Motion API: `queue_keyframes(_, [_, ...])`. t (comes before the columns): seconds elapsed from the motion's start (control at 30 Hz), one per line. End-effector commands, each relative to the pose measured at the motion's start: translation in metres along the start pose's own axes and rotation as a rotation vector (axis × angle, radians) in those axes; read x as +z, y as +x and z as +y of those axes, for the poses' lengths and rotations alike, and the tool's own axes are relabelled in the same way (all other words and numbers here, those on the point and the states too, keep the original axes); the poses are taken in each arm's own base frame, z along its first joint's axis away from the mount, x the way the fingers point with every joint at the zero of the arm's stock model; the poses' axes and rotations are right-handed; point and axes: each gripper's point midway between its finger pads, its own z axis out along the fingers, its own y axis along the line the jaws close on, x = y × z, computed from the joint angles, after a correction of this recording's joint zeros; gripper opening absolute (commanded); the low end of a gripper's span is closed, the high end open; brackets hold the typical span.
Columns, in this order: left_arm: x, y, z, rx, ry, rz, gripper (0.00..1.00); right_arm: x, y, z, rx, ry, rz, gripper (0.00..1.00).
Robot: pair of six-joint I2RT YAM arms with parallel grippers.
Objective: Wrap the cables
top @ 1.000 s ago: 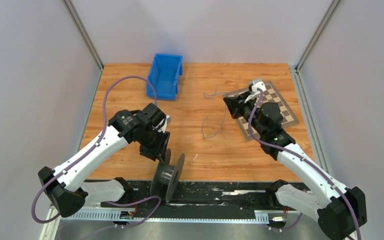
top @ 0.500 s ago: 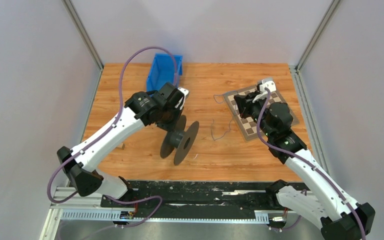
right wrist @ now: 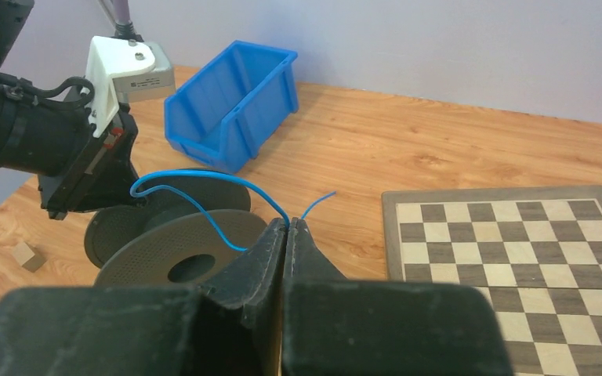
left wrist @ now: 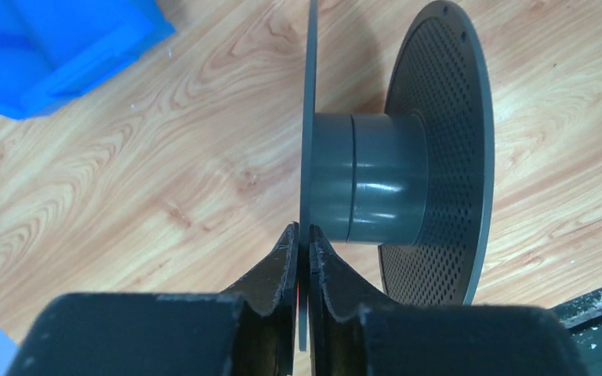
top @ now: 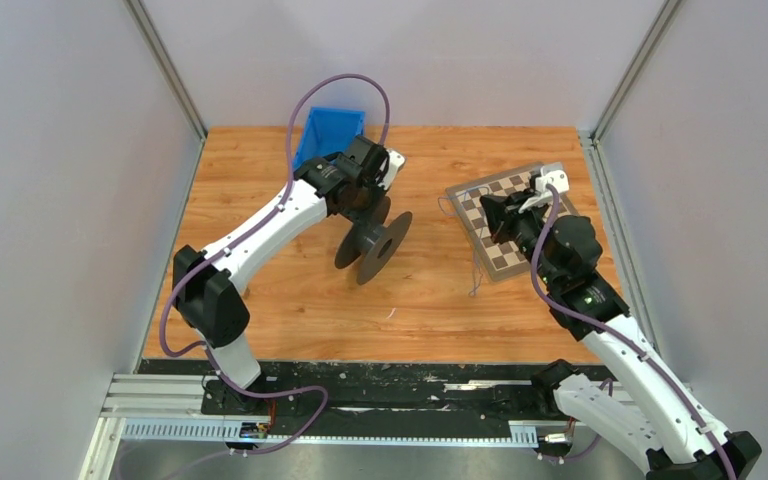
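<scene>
The black spool (top: 373,240) is held up over the table, right of the blue bin. My left gripper (top: 365,207) is shut on its thin near flange (left wrist: 306,117); in the left wrist view the jaws (left wrist: 304,233) pinch that disc's rim just beside the grey hub (left wrist: 368,176). My right gripper (top: 487,206) hovers over the chessboard's left edge, shut on the thin blue cable (right wrist: 204,171). From the fingertips (right wrist: 288,222) the cable arcs left over the spool (right wrist: 149,258), with a short free end to the right. Seen from above, the cable (top: 476,272) trails down past the board.
A blue bin (top: 328,135) stands at the back left, close behind the left wrist. The chessboard (top: 505,262) lies at the right, partly under the right arm. A small wooden block (right wrist: 26,256) lies left of the spool. A black rail runs along the near edge.
The left gripper closed on the spool's flange and carried the spool from the near edge to the far middle, beside the bin. The right gripper drew back rightwards, pulling the cable with it.
</scene>
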Motion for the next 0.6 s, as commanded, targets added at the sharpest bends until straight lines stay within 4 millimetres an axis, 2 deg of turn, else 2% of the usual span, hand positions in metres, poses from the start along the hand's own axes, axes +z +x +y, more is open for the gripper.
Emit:
queue_keyframes(0.0, [-0.006, -0.026, -0.008, 0.035, 0.064, -0.11, 0.15, 0.001, -0.003, 0.006, 0.035, -0.028, -0.003, 0.0])
queue_keyframes(0.07, [-0.006, -0.028, -0.008, 0.033, 0.064, -0.117, 0.22, 0.003, -0.002, 0.008, 0.039, -0.037, 0.004, 0.0])
queue_keyframes(0.17, [-0.01, -0.032, -0.008, 0.031, 0.064, -0.137, 0.38, 0.006, 0.0, 0.01, 0.043, -0.043, 0.016, 0.0])
queue_keyframes(0.23, [-0.012, -0.037, -0.007, 0.029, 0.06, -0.152, 0.42, 0.007, 0.002, 0.01, 0.048, -0.042, 0.021, 0.0])
queue_keyframes(0.57, [-0.025, -0.048, 0.007, -0.018, 0.034, -0.199, 0.51, 0.008, 0.006, 0.018, 0.064, -0.084, 0.037, 0.0])
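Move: The spool's middle lies about 8 cm below the left hand, some 3 cm to its right and 2 cm back; its nearer flange's upper rim is between that hand's fingers. The blue bin stands roughly 18 cm ahead and 8 cm left of the left hand. From the right hand, which already pinches the blue cable, the spool is about 18 cm left, 3 cm ahead and 20 cm lower, with the chessboard some 8 cm ahead and 7 cm right. The spool's flange is freed from the left hand's pinch as the fingers spread to about half open on either side of its rim, the hand easing only some 1.5 cm right and forward and a little up. Meanwhile the right hand keeps its shut grip on the blue cable and carries it about 1.5 cm left and 1.5 cm down, towards the spool, tipping very slightly downward. ##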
